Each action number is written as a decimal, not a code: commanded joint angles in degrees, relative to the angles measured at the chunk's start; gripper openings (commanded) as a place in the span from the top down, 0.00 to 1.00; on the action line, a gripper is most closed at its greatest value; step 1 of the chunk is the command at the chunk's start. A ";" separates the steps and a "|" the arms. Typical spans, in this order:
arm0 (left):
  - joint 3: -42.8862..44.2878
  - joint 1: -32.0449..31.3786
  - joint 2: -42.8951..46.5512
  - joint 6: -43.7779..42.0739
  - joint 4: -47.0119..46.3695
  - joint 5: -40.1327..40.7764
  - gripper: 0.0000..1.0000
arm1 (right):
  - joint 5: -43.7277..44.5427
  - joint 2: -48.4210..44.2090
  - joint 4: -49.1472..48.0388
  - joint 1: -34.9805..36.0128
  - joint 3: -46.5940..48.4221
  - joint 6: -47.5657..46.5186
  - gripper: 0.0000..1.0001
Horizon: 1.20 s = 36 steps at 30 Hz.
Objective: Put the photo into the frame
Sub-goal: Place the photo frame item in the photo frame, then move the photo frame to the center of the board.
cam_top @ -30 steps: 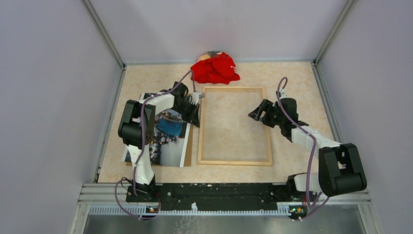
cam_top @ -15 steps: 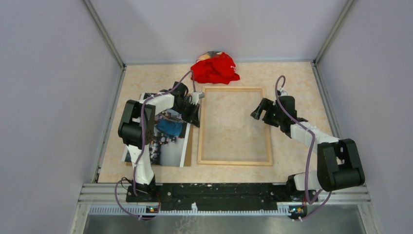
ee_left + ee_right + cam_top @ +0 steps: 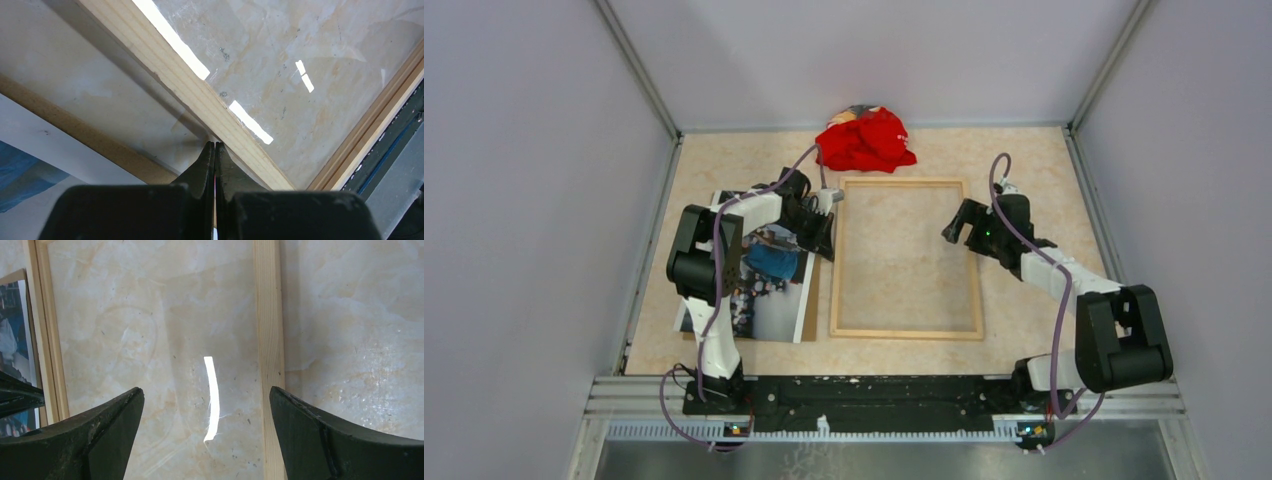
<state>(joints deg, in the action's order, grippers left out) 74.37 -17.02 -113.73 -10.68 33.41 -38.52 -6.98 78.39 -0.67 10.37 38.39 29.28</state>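
The light-wood frame (image 3: 906, 333) lies flat mid-table, with glare on the pane inside it. The photo (image 3: 769, 290), a glossy print in blue and dark tones, lies to its left on a brown backing board (image 3: 75, 132). My left gripper (image 3: 826, 235) is shut, its tips (image 3: 215, 145) resting at the outer side of the frame's left rail (image 3: 190, 85), with nothing visibly between them. My right gripper (image 3: 959, 228) hovers open over the frame's right rail (image 3: 268, 340), which runs just inside its right finger (image 3: 320, 435). Its jaws (image 3: 206, 392) hold nothing.
A crumpled red cloth (image 3: 865, 140) sits at the back, just beyond the frame's far rail. Grey walls close in the table on three sides. The left arm lies across the photo's upper part.
My right gripper has opened wider and shifted slightly right and away, over the frame's right rail. The left arm, frame and photo have not moved.
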 commanded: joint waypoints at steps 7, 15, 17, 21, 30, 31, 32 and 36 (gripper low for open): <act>-0.31 -0.56 2.81 -1.19 -0.96 -1.51 1.00 | 3.40 -3.35 0.49 -0.98 -0.49 -0.38 0.03; -0.91 -4.30 1.96 0.03 -3.26 -2.42 1.00 | 0.47 -7.57 1.83 -0.78 -1.07 0.78 0.03; 0.35 -5.46 1.72 0.08 -2.69 -2.28 1.00 | 0.96 -7.93 3.56 0.91 -0.34 0.70 0.03; 4.17 -4.96 3.24 -1.36 1.84 -2.25 1.00 | 4.78 -8.33 6.07 7.49 1.52 1.56 0.04; 13.24 13.82 13.33 -6.52 14.87 1.07 0.51 | 8.07 -1.28 5.65 25.13 14.65 5.61 0.01; 12.91 16.07 14.71 -7.13 14.92 2.40 0.43 | 6.51 -0.23 4.48 25.58 16.44 6.96 0.01; 12.45 19.30 16.02 -7.64 15.05 4.23 0.37 | 5.51 0.69 2.57 25.54 17.83 11.82 0.01; 9.99 27.85 19.25 -9.55 15.99 12.12 0.31 | -8.31 7.57 -4.22 21.37 24.92 17.21 0.01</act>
<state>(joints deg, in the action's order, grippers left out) 86.04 6.04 -98.32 -16.95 45.10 -34.13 -3.90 81.01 4.05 35.11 56.90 39.79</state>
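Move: From the shut left fingers, at table level, the photo's middle lies about 14 cm left and 1 cm back; the frame's left rail is 1 cm right, level with them, and the red cloth some 22 cm ahead, 7 cm right. From the open right hand, the photo is roughly 39 cm left, 3 cm back and 6 cm below; the frame's right rail is 3 cm right, 1 cm back. Left hand pushes frame's rail 3 cm right, then lifts leftward over the photo, opening; right swings 17 cm left. ##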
